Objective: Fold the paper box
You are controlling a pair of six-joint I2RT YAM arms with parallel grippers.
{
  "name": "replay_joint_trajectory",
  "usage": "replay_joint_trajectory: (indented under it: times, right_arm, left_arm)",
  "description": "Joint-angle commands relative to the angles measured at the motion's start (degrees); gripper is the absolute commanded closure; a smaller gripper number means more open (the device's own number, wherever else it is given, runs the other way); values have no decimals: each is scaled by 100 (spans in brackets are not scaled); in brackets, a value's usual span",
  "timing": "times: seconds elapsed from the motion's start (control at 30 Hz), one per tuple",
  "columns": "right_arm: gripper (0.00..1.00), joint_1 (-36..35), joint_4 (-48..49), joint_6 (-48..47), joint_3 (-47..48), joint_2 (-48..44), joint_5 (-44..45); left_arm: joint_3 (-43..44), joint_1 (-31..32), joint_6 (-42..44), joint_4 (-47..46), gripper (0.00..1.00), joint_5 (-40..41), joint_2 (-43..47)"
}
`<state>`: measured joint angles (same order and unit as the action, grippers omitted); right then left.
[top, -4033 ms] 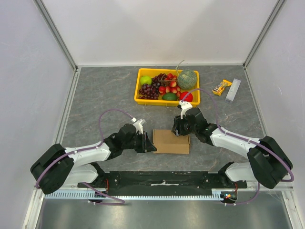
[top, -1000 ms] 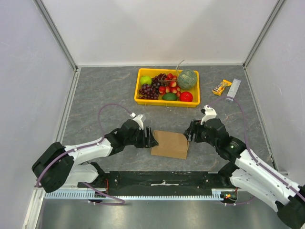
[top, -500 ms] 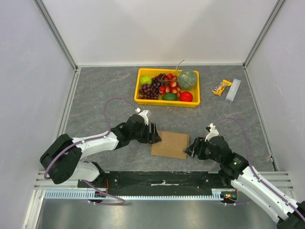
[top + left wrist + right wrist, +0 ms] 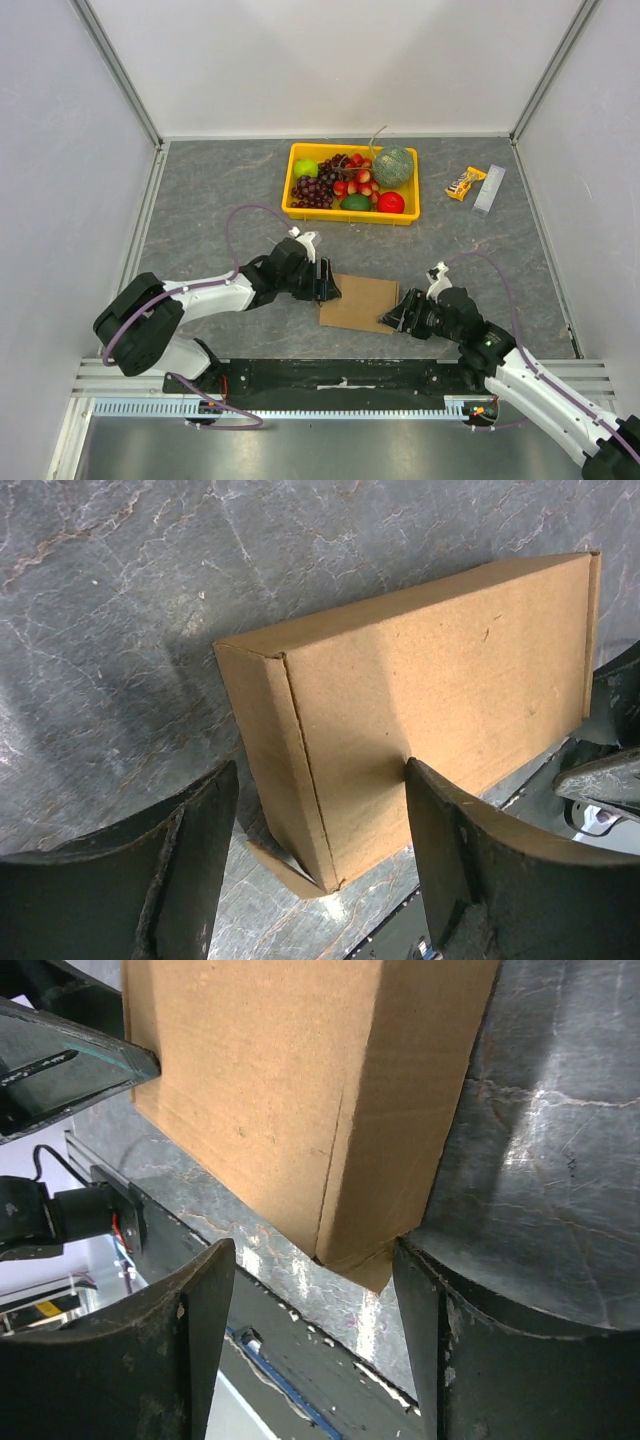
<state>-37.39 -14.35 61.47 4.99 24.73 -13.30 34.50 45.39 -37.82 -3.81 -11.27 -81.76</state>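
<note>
The paper box [image 4: 358, 303] lies flat and closed on the grey table, plain brown cardboard. My left gripper [image 4: 328, 285] is open at its left end. In the left wrist view the box [image 4: 420, 690] has one corner between my left gripper's [image 4: 318, 770] fingers, and the right finger lies over its top face. A small flap tip [image 4: 275, 865] pokes out under that corner. My right gripper [image 4: 392, 318] is open at the near right corner. In the right wrist view this corner of the box [image 4: 270, 1080] sits between the fingers of my right gripper [image 4: 312, 1248], with a flap tip [image 4: 375, 1270] showing below.
A yellow tray [image 4: 300, 212] full of fruit stands behind the box. A snack bar [image 4: 465, 183] and a pale stick-shaped pack [image 4: 490, 189] lie at the back right. The black base rail [image 4: 340, 378] runs close to the box's near edge. White walls enclose the table.
My right arm has pulled back toward the near edge, taking its gripper from the box's far right edge to its near right corner. My left gripper crept toward the back along the left end.
</note>
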Motion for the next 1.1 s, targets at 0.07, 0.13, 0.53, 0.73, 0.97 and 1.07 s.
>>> replay_joint_trajectory:
  times: [0.07,0.13,0.53,0.73,0.97,1.07]
  right_arm:
    - [31,-14,-15,602,-148,-205,-331]
    - [33,-14,-50,725,-174,-232,-375]
    - [41,-14,-358,937,28,-21,-410]
    - [46,-14,-367,1139,89,-30,-524]
    - [52,-14,-376,1358,81,-47,-647]
    - [57,-6,-393,1429,63,-47,-674]
  left_arm:
    - [4,23,196,-67,27,-7,-68]
    - [-14,5,188,-67,27,2,-60]
    - [-154,14,100,-181,28,2,-104]
    - [-207,23,91,-251,29,19,-174]
    - [-260,67,38,-348,30,19,-271]
    - [-286,84,30,-357,30,28,-271]
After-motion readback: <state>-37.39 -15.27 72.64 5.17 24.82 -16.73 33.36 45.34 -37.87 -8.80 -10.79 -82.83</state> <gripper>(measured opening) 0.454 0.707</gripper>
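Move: The closed paper box lies flat between both hands. Its middle is about 7 cm to the right of the left hand, 2 cm back and 2 cm lower; the left fingers already straddle its left edge. From the right hand, whose open fingers sit around the near right corner, its middle is about 5 cm ahead, 7 cm to the left and 2 cm lower. A loose flap sticks out at the near left corner, some 7 cm straight back from the left hand. The fruit tray stands roughly 27 cm ahead of the left hand and 6 cm to its right. The box's near right corner is worked by the right hand, which closes its fingers from wide open to about half open around it while creeping about 1 cm back and 1 cm left, rising slightly and tipping some 10 degrees downward. The left hand stays almost in place at the left edge, one finger over the lid and one outside the left wall, easing under 1 cm forward and right. ##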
